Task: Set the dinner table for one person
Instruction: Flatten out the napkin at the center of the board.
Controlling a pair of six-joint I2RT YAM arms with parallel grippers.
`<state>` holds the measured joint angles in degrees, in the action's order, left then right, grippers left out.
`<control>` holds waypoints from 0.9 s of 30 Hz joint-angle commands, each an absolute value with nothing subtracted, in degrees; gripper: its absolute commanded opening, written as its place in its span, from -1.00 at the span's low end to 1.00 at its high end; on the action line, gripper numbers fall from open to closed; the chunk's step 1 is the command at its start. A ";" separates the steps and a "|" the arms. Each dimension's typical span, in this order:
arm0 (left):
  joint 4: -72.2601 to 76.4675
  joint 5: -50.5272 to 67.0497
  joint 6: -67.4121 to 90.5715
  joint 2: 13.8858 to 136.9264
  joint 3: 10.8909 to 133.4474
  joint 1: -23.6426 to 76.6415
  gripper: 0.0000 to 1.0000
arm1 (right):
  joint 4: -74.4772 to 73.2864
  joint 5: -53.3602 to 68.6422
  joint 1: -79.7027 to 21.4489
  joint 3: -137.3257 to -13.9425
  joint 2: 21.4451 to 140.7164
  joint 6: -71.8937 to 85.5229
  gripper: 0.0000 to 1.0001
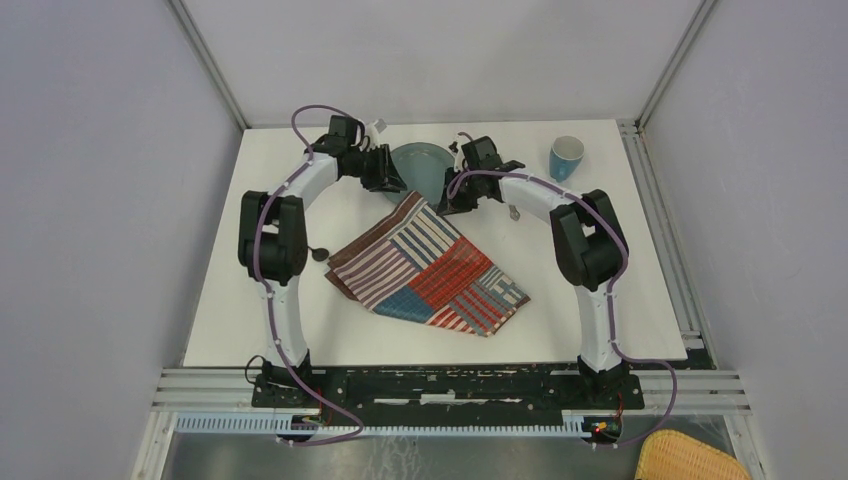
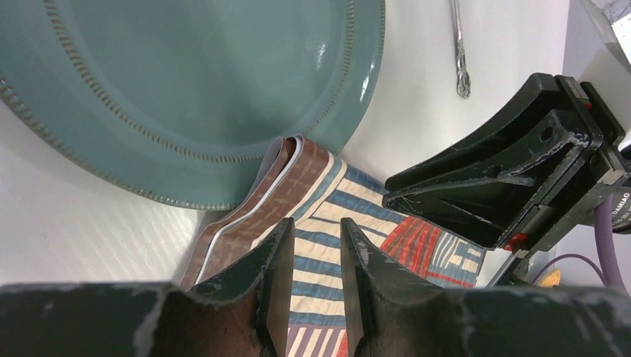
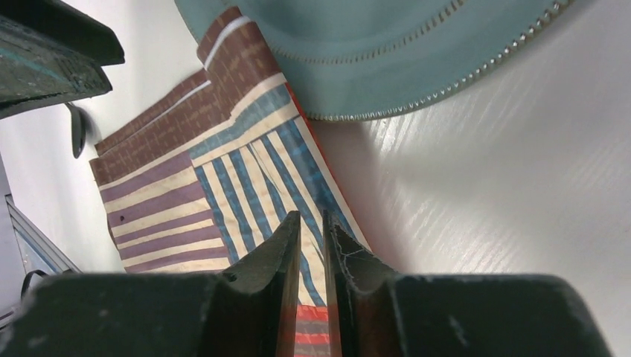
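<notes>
On the white dinner table (image 1: 240, 310) lies the striped patchwork placemat (image 1: 430, 268), set diagonally. Its far corner meets the rim of a teal plate (image 1: 420, 162). My left gripper (image 1: 388, 180) hovers over that corner. In the left wrist view it (image 2: 316, 223) is open, with the cloth (image 2: 320, 178) flat below the gap and the plate (image 2: 186, 89) beyond. My right gripper (image 1: 452, 200) is beside it, over the cloth's right edge. In the right wrist view its jaws (image 3: 311, 217) stand a narrow slit apart, with striped cloth (image 3: 171, 186) showing in it. Whether they pinch the cloth is unclear.
A blue cup (image 1: 566, 157) stands at the back right. A metal utensil (image 1: 513, 210) lies right of the plate, and a dark spoon (image 1: 318, 253) lies left of the placemat. Metal rails edge the table, and a woven basket (image 1: 690, 458) sits below the front right.
</notes>
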<state>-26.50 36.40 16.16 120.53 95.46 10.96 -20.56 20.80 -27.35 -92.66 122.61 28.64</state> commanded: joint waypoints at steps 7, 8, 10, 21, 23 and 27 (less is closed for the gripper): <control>-25.05 35.94 9.78 120.65 94.72 11.06 -0.23 | -17.00 21.11 -27.76 -88.89 117.66 28.25 -0.42; -25.04 35.74 9.70 120.93 95.13 11.19 -0.22 | -17.17 20.96 -27.74 -88.86 117.52 28.11 -0.39; -25.53 35.01 9.32 121.55 96.23 11.42 -0.20 | -17.16 20.63 -27.75 -88.69 117.28 27.75 -0.34; -26.89 32.35 8.74 121.48 96.07 11.61 -0.21 | -16.59 19.86 -27.72 -92.59 120.46 22.90 -0.13; -26.80 32.22 8.72 121.04 95.73 11.60 -0.21 | -15.70 20.11 -27.58 -92.65 121.20 22.43 -0.11; -26.81 31.99 8.94 120.51 95.73 11.62 -0.21 | -13.57 20.93 -27.05 -93.09 123.24 22.40 -0.07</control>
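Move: The napkin's far corner, folded up onto the near rim of the plate, lies about 3 cm right, 2 cm ahead and 7 cm below the left hand; the plate's middle is some 6 cm ahead and 4 cm right of that hand. For the right hand, the napkin's right edge is almost underneath, about 1 cm ahead, 1 cm left and 4 cm down. From the right hand, the fork's middle sits roughly 7 cm ahead and 14 cm right. The left hand sinks about 3 cm towards the napkin's far corner with its parted fingers, shifting barely a centimetre left as it rolls some 5 degrees, left side rising. Over the napkin's right edge the right hand first dips and draws back about 1.5 cm, then returns forward and up almost to where it began, its narrow finger gap spreading wide throughout. ##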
